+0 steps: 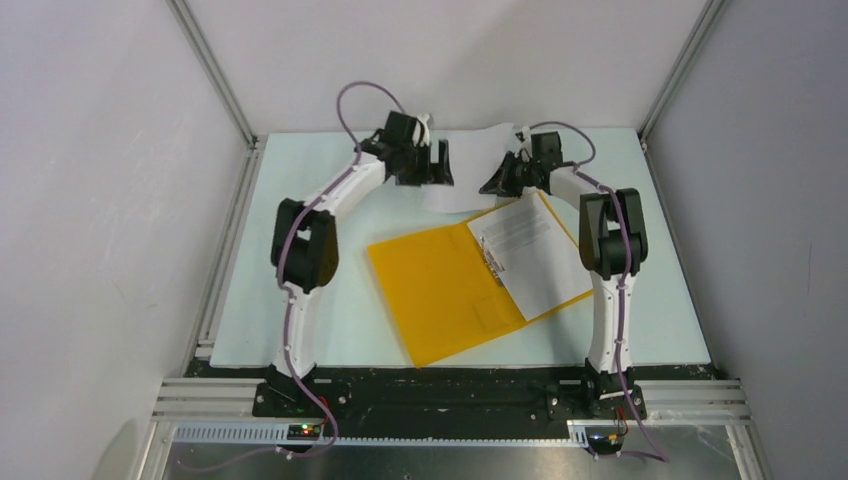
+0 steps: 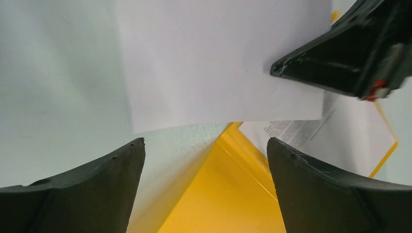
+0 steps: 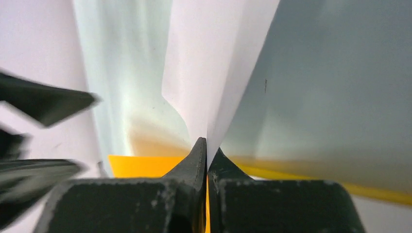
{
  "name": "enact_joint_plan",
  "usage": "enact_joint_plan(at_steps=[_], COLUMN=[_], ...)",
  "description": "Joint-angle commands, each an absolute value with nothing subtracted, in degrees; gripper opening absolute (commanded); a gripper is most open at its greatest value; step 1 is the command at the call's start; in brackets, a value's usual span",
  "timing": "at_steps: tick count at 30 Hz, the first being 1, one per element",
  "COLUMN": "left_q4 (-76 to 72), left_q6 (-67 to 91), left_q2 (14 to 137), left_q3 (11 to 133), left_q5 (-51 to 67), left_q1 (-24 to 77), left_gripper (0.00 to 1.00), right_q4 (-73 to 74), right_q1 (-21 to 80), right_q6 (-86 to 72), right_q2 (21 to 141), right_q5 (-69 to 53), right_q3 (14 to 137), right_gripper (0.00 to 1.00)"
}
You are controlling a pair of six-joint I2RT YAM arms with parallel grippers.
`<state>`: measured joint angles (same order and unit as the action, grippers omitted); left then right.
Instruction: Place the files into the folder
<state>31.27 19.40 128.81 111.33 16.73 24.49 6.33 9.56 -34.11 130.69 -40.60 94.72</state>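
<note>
The folder [image 1: 445, 290] lies open and flat mid-table, yellow inside, with a metal clip at its spine. One printed file [image 1: 530, 250] rests on its right half. Behind the folder a second white file [image 1: 470, 160] is lifted at one edge, and my right gripper [image 1: 497, 180] is shut on that edge. In the right wrist view the sheet [image 3: 214, 73] rises out of the pinched jaws of the right gripper [image 3: 207, 145]. My left gripper [image 1: 433, 172] hangs open just left of that sheet. From the left wrist, the left gripper [image 2: 205, 143] holds nothing, above the sheet [image 2: 218, 63] and folder [image 2: 233, 194].
The pale mat [image 1: 300, 300] is bounded by white walls and aluminium frame rails [image 1: 215, 70] on the left, right and back. The black right gripper body [image 2: 350, 58] sits close in front of the left wrist camera.
</note>
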Motion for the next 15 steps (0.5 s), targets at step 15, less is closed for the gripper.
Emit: enact_joint_plan(at_steps=[15], left_q4=[27.7], left_q6=[28.5], left_q2=[112.1], left_q3=[123.3], left_q5=[5.5], left_q1=[26.3], left_gripper=[1.00], right_q4=[23.4], right_q1=[25.6], right_q6=[19.4], right_q2=[91.6], right_q5=[12.7], right_q3=[83.8], right_gripper=[0.00])
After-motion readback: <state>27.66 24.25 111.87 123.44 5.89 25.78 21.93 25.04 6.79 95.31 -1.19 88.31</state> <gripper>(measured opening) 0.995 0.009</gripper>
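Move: The right hand already pinches the loose sheet by its near edge. The paper stack in the folder's right half lies about 18 cm back and 10 cm right of that hand, 3 cm lower; the ring clip is 18 cm straight back, the folder's left half some 26 cm back and 10 cm left. From the open left hand the loose sheet's middle is about 2 cm ahead, 6 cm right and 6 cm below, the paper stack 20 cm back and 22 cm right. Fast and mostly straight up, both hands climb away from the table. The right keeps the sheet's near edge pinched, rising some 19 cm and then easing back about 7 cm, while it rolls counter-clockwise as seen along its fingers and these swing from leftward to more forward. The left, empty and wide open, rises some 26 cm beside the sheet, its fingers tipping up about 30 degrees. ##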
